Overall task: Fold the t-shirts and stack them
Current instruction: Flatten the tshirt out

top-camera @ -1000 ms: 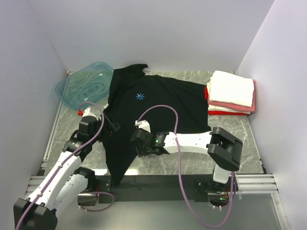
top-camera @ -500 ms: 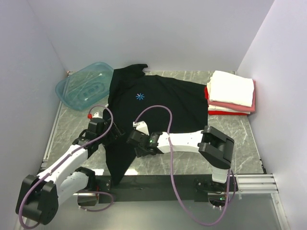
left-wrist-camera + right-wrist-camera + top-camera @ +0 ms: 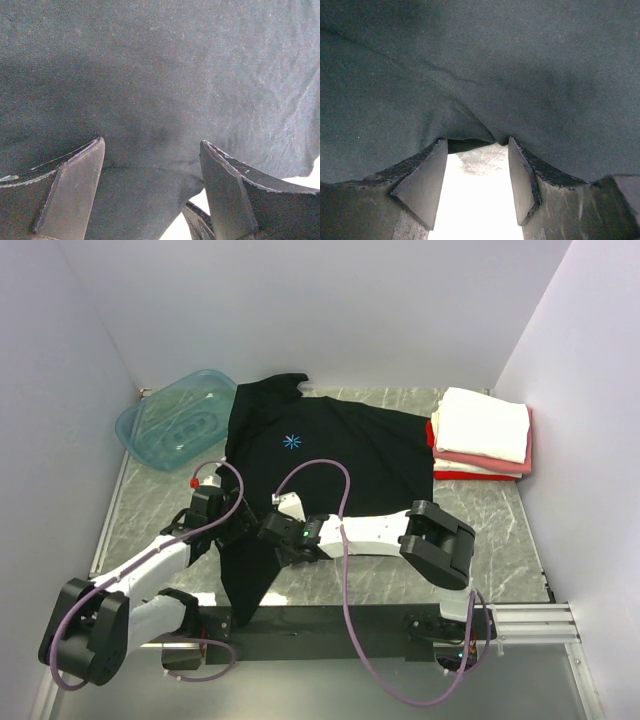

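Note:
A large black t-shirt (image 3: 330,455) with a blue starburst mark (image 3: 292,442) lies spread on the marble table, its lower part narrowing toward the near edge. My left gripper (image 3: 238,518) sits at that narrow part's left edge, and my right gripper (image 3: 270,532) is over it from the right. In the left wrist view the left gripper (image 3: 151,145) is open, with black cloth (image 3: 160,65) filling the frame. The right gripper (image 3: 475,141) is open too, the cloth's edge (image 3: 480,60) at its fingertips and bare table between the fingers. Folded white (image 3: 485,423), pink (image 3: 480,460) and red (image 3: 470,475) t-shirts are stacked at the right.
A translucent teal tub (image 3: 170,420) stands at the back left, touching the shirt's sleeve. White walls close in the table on the left, back and right. The black rail (image 3: 330,620) with the arm bases runs along the near edge.
The left gripper has moved right and nearer, onto the shirt's left edge. The right gripper has barely moved, and its jaws have opened a little wider.

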Robot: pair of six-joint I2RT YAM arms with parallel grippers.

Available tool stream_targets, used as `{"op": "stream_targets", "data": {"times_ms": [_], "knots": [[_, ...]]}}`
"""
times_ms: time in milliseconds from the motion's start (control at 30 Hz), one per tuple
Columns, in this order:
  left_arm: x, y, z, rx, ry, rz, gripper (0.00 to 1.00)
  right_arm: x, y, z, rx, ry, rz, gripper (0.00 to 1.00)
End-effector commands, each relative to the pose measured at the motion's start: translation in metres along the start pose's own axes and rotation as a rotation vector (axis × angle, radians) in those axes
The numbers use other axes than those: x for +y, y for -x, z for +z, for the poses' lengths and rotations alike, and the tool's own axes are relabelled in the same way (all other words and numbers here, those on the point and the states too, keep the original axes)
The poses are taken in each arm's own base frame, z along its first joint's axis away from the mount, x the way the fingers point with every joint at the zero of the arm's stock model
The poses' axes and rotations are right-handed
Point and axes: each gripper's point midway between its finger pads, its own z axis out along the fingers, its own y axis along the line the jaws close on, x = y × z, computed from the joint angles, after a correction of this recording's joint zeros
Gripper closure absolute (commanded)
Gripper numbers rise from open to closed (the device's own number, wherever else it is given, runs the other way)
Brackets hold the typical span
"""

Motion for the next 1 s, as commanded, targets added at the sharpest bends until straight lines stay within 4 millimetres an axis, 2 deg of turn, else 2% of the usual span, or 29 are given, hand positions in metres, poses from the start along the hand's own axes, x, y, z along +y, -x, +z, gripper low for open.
{"op": "stream_targets", "data": {"times_ms": [0, 200, 533, 700, 967], "knots": [[-0.009, 0.004, 0.003, -0.02, -0.042, 0.013, 0.18, 0.004, 0.016, -0.002, -0.059, -0.019, 0.016, 0.41], [-0.004, 0.003, 0.005, -0.017, -0.026, 0.021, 0.17, -0.011, -0.008, 0.005, -0.005, -0.078, -0.019, 0.41], [0.008, -0.004, 0.019, 0.011, 0.012, 0.031, 0.16, -0.06, -0.05, -0.014, 0.056, -0.17, -0.055, 0.4], [0.012, -0.008, 0.025, 0.03, 0.026, 0.03, 0.16, -0.069, -0.053, -0.023, 0.059, -0.179, -0.054, 0.39], [0.019, -0.006, 0.026, 0.023, 0.062, 0.059, 0.16, -0.087, -0.046, -0.043, 0.034, -0.24, -0.069, 0.38]]}}
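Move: The black t-shirt lies right under the left fingertips, about 1 cm below. The notch where its near-left flap meets the near edge is right at the right fingertips, roughly 1 cm back. From the left hand, the flap's end is some 22 cm back and level sideways, and the blue logo about 21 cm ahead and 13 cm right. From the right hand, the flap's end is roughly 14 cm back and 11 cm left, and the logo about 29 cm ahead and 2 cm right. To the right and a little back, the right hand slides about 7 cm after a near-still start, staying low with fingers open. It leaves the notch and comes off the shirt's near edge over bare table. The left hand, fingers wide open, first settles slightly down onto the cloth, then pushes it roughly 2.5 cm forward and a bit right. ##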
